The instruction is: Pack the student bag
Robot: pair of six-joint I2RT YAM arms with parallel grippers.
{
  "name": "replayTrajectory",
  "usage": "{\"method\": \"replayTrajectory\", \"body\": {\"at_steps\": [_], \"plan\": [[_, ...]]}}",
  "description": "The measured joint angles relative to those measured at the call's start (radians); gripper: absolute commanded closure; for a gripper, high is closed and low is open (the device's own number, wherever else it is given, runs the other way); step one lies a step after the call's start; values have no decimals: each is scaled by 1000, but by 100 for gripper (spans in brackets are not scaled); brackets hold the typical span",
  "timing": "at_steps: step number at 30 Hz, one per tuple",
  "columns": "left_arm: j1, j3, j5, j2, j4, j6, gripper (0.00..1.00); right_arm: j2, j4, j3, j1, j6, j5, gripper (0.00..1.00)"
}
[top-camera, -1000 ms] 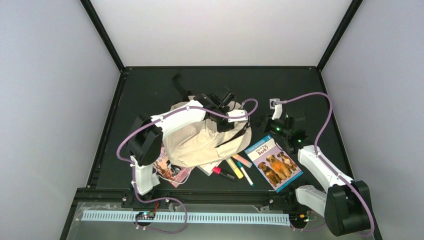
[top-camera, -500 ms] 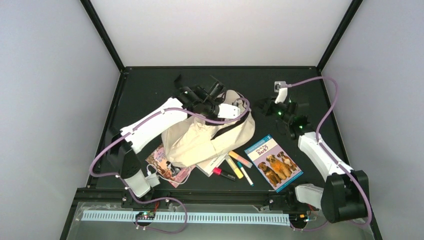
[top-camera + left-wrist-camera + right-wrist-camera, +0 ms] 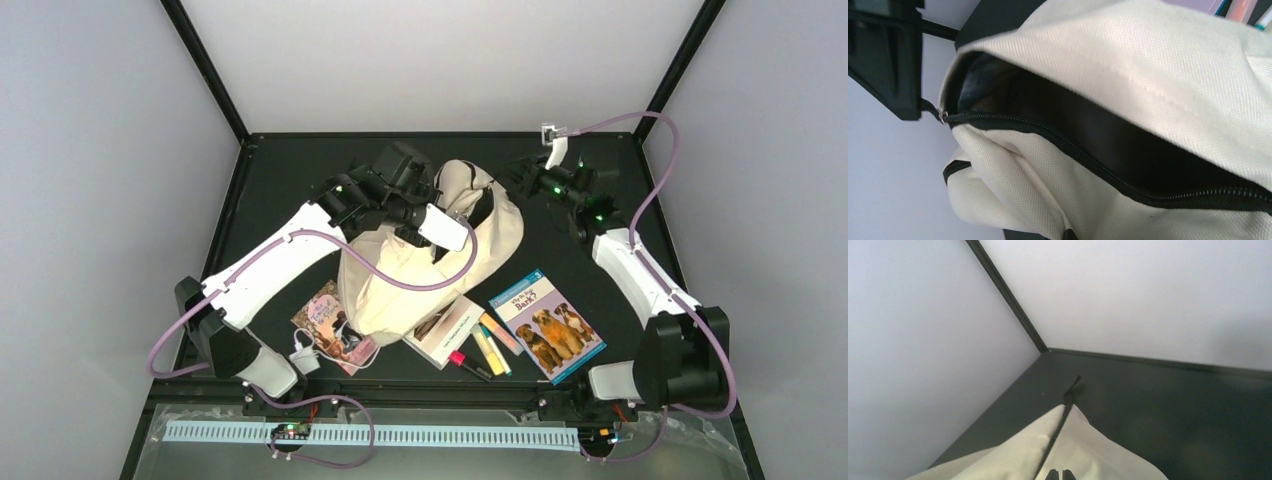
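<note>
The student bag, cream fabric with dark zippers, is pulled up into a hump at mid-table, held by both arms. My left gripper is shut on the fabric on its left side. In the left wrist view the bag fills the frame with its zipper mouth gaping dark, and my left gripper barely shows at the bottom edge. My right gripper pinches the bag's far right top. In the right wrist view it is shut on the fabric beside a dark zipper line.
Near the bag's front edge lie a dog book, a white book partly under the bag, several markers and a pink booklet. The enclosure's walls stand close behind the bag.
The left gripper closed on the bag. Both arms moved toward the back wall, dragging and lifting the bag. The white book and markers shifted and show more.
</note>
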Motion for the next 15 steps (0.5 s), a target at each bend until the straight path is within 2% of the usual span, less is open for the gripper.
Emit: {"method": "replayTrajectory", "body": {"at_steps": [4,12,13,14,15], "plan": [[45,50,0,17,-14,75,98,-53,-8,19,-1,-23,8,99],[150,333,6,136,-34,281,98,-311,-27,-7,43,-58,55,99],[151,340,8,136,-38,299,93,-336,-27,-21,55,-58,58,99],[152,340,12,134,-47,315,80,-365,-23,-47,74,-57,66,99],[152,332,17,131,-54,327,59,-380,-18,-68,87,-52,71,99]]}}
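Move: Both my hands already hold the rim of the bag's open mouth. The bag's body hangs roughly 12 cm below my left hand, about 4 cm back and 4 cm to its left; from my right hand it is some 17 cm back, 15 cm left and 14 cm lower. Under it lies the white book, about 15 cm back and 3 cm left of my left hand, 27 cm down; the pink book is some 18 cm back and 21 cm left of that hand. Keeping both pinches on the rim, I lift and swivel the bag between my hands: my left hand carries its edge forward and up, about 7 cm each way, while my right pulls its corner back and up, some 10 cm each. Both wrists tilt their fingers upward by nearly 20 degrees, and the motion eases off at the top. ##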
